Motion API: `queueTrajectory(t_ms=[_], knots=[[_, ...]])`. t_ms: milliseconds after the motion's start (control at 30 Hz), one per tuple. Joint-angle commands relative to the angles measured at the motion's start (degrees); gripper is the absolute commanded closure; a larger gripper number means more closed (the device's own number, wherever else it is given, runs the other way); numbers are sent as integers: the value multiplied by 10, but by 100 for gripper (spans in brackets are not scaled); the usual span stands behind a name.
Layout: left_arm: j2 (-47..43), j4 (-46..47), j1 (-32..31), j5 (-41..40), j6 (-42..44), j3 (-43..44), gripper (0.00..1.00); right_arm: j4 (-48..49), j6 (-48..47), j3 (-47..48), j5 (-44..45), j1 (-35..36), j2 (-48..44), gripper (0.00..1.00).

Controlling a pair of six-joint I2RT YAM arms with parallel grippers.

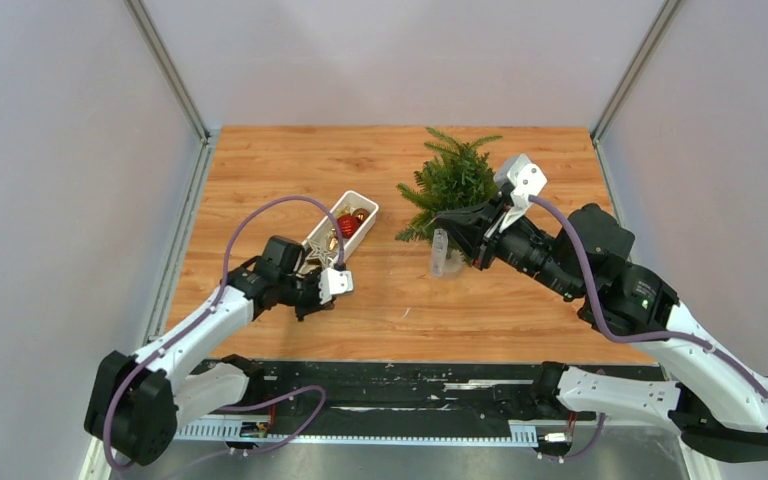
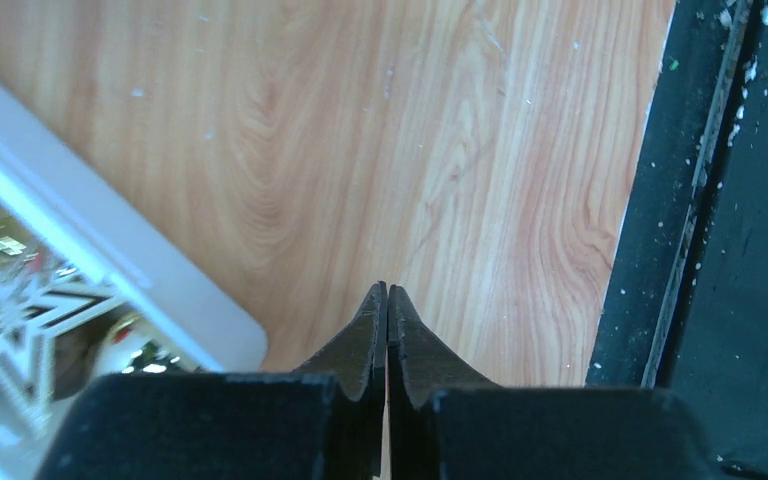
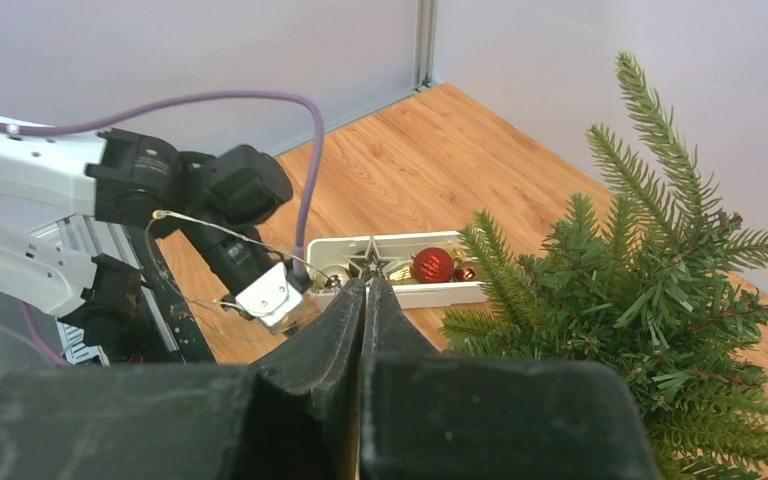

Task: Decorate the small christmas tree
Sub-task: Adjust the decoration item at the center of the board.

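The small christmas tree [image 1: 452, 180] stands at the back right on a clear base [image 1: 444, 262]; its green branches [image 3: 640, 300] fill the right of the right wrist view. My right gripper [image 1: 440, 220] [image 3: 365, 283] hovers by the tree's front right side, shut. A thin wire [image 3: 230, 235] hangs in the air and runs to its fingertips. A white tray [image 1: 362, 232] [image 3: 440, 293] [image 2: 110, 260] holds a red ball [image 3: 432, 265], a star [image 3: 368, 258] and gold ornaments. My left gripper [image 1: 306, 306] [image 2: 388, 290] sits just in front of the tray's near end, jaws pressed together, nothing visible between them.
The black rail [image 1: 400, 385] [image 2: 700, 200] borders the table's near edge, close to the left gripper. Grey walls enclose the table on three sides. Bare wood [image 1: 290, 160] lies behind and left of the tray.
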Motion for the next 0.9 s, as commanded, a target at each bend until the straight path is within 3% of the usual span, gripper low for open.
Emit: queueTrajectory(t_ms=[0,133,367,533,600,633,667,700,733,767,800,867], knots=[[-72,-41,2,-34,-44,64,100,5,-1,-5,9,-1,-11,100],[-124,-134,4,-45,-92,191,100,-6,8,-24,15,-1,-23,100],[-106,-223,5,-102,-223,460,100,-12,46,-107,9,-2,-66,100],[-101,-248,4,-89,-236,542,100,-11,61,-159,-21,-1,-89,100],[-93,-268,2,-24,-207,535,97,-11,62,-154,-21,-1,-83,100],[-89,-286,-5,28,-196,513,89,-11,61,-148,-16,-1,-80,100],[-82,-294,-9,56,-176,476,68,-12,62,-141,-13,-1,-76,100],[-81,-294,-18,105,-168,455,57,-12,61,-136,-7,-1,-75,100],[-79,-285,-22,127,-151,406,38,-13,61,-131,2,-1,-75,100],[-78,-280,-32,154,-141,381,30,-14,60,-128,12,-1,-77,100],[-78,-267,-37,157,-118,337,16,-15,59,-125,21,-1,-81,100],[-79,-245,-54,139,-83,272,3,-16,57,-122,30,-2,-88,100]])
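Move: The decoration hangs on its gold cord some 12 cm below the shut right fingers, roughly 19 cm right of the left hand, level with it front to back, and about 25 cm above it. The tree's middle is about 12 cm ahead of the left hand, 23 cm right and 15 cm above. The ornament box's middle lies 16 cm ahead, 3 cm left and 4 cm lower. For the right hand, the left gripper is about 19 cm left, level front to back, 37 cm below. Bring the shut left gripper steeply up off the board beside the box, about 34 cm, tilting its fingers up towards level. Then turn it back down some 11 cm, backing up and edging right towards the hanging decoration while opening wide. Meanwhile lower the right gripper about 10 cm in front of the tree, tipping its fingers down slightly and keeping its pinch on the gold cord. ##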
